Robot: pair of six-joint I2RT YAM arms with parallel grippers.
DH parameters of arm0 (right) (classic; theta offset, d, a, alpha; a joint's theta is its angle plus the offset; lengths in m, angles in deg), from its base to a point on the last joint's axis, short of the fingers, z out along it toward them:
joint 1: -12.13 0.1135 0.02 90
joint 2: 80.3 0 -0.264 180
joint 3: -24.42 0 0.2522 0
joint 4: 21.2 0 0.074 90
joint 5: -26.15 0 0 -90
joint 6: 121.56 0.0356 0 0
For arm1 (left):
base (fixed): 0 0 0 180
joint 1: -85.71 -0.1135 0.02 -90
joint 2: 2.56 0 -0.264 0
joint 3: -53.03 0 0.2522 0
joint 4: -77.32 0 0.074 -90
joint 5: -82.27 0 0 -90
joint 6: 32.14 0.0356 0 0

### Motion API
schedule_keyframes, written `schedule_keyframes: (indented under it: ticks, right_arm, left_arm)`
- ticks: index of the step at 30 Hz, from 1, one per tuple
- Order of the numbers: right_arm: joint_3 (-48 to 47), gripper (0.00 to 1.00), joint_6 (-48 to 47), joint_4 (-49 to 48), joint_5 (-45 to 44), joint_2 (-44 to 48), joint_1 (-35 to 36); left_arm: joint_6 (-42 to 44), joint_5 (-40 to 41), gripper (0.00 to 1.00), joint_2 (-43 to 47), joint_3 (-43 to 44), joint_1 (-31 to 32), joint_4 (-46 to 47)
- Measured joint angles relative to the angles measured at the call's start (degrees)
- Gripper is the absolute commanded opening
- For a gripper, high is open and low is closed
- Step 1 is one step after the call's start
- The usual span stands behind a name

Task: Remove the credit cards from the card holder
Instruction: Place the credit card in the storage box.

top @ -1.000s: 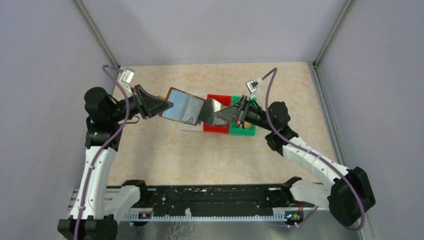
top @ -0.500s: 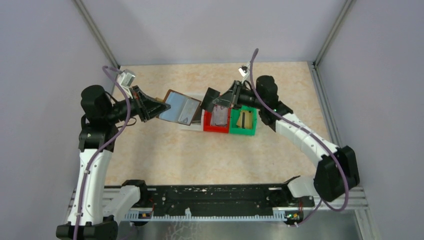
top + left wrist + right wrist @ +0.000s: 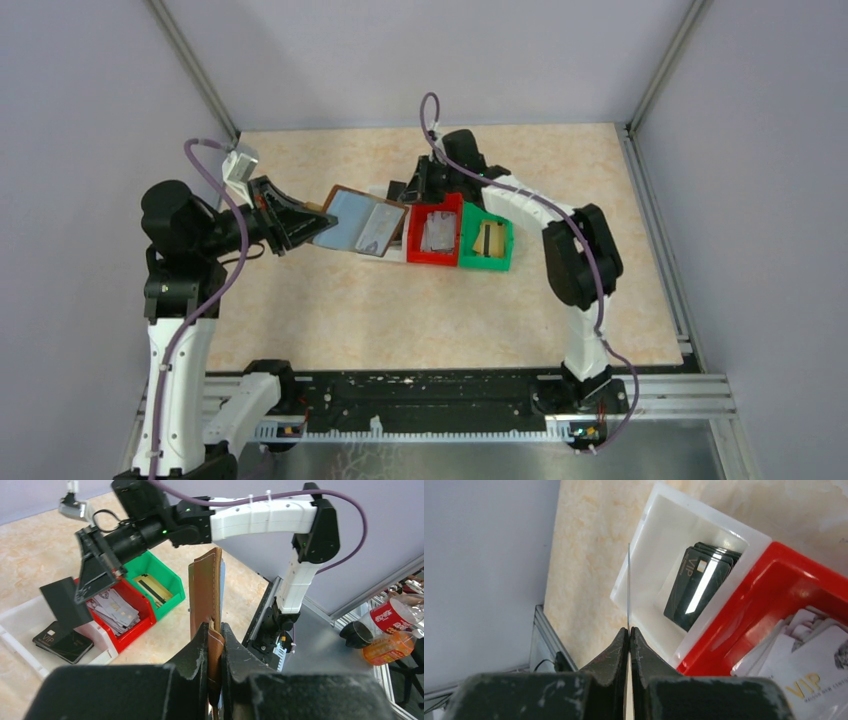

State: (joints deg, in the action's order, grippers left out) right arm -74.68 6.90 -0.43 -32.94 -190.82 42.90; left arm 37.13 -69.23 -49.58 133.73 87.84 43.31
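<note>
My left gripper (image 3: 318, 224) (image 3: 215, 630) is shut on the edge of the brown card holder (image 3: 358, 222) (image 3: 206, 587), holding it open above the table with its bluish sleeves facing up. The right gripper (image 3: 408, 192) (image 3: 629, 630) is shut on a black credit card (image 3: 64, 602), seen edge-on in the right wrist view as a thin line (image 3: 628, 585). It hangs over the white bin (image 3: 659, 535), clear of the holder. Black credit cards (image 3: 696, 585) (image 3: 62, 642) lie in that bin.
A red bin (image 3: 420, 255) (image 3: 774, 575) holds silvery cards (image 3: 115, 612) and a green bin (image 3: 497, 262) (image 3: 172, 582) holds gold cards (image 3: 152, 587). Grey walls close in the back and sides. Drink bottles (image 3: 395, 625) stand beyond the front rail.
The right gripper pulled the black card out of the holder and swung it back and left, from beside the red and green bins to above the white bin. The left gripper drew the holder slightly left.
</note>
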Motion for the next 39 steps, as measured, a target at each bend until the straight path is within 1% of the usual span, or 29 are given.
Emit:
schedule_keyframes:
  ticks: [5, 9, 18, 23, 24, 28, 30, 33, 37, 38, 39]
  right_arm:
    - [-7.5, 0.0, -1.64, 4.39, -3.45, -6.88, 2.51]
    - [-11.61, 0.0, -2.51, 6.73, -5.62, -10.95, 3.56]
    - [-16.76, 0.0, -4.17, 11.52, -8.5, -16.37, 3.96]
    - [-17.22, 0.0, -5.05, 12.83, -10.67, -16.63, 4.72]
    - [-17.2, 0.03, -5.09, 12.94, -11.19, -16.63, 4.85]
    - [-16.83, 0.26, -5.29, 12.74, -13.05, -16.13, 5.25]
    - [-16.13, 0.36, -5.44, 12.7, -14.03, -14.97, 5.4]
    - [-14.69, 0.42, -5.81, 12.72, -15.45, -12.61, 5.46]
    - [-13.07, 0.45, -5.97, 12.87, -17.38, -8.55, 5.44]
    - [-12.61, 0.48, -6.08, 12.74, -17.77, -7.17, 5.44]
    - [-11.96, 0.52, -6.25, 12.57, -18.05, -5.38, 5.44]
  left_arm:
    - [-0.9, -0.7, 0.0, 0.35, 0.0, 0.02, 0.09]
    - [-2.03, -1.18, 0.0, 0.39, -0.11, 0.0, 0.44]
    - [-3.06, -1.97, 0.0, 1.07, -0.39, 0.0, 1.38]
    - [-3.19, -2.54, 0.0, 1.33, -0.39, 0.0, 1.86]
    - [-3.21, -2.64, 0.0, 1.38, -0.39, 0.0, 1.88]
    - [-3.21, -2.95, 0.0, 1.42, -0.39, 0.0, 1.97]
    - [-3.21, -3.1, 0.0, 1.42, -0.39, 0.0, 2.05]
    - [-3.21, -3.19, 0.0, 1.42, -0.39, 0.0, 2.19]
    - [-3.21, -3.34, 0.0, 1.42, -0.39, 0.0, 2.23]
    - [-3.23, -3.45, 0.0, 1.42, -0.39, 0.0, 2.25]
    - [-3.26, -3.52, 0.0, 1.42, -0.39, 0.0, 2.27]
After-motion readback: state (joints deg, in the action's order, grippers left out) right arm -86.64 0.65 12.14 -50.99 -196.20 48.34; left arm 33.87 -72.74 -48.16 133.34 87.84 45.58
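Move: My right hand pinches a black card. The white compartment it goes into has its middle about 3 cm ahead, 5 cm left and 14 cm below. The stack of black cards in it lies some 3 cm ahead, 3 cm left and 15 cm down; the white cards in the red compartment are about 7 cm right, 1 cm ahead and 15 cm down. From my left hand the white compartment is roughly 23 cm ahead, 5 cm right and 37 cm down. I lower the pinched black card about 8 cm into the white compartment with my right hand, easing some 3 cm left and 2 cm forward while the fingertips tip about 15 degrees further down. Then I open the fingers to nearly half, let go and rise about 6 cm, drifting 2 cm back right. My left hand keeps the open card holder pinched, easing back barely 2 cm. ##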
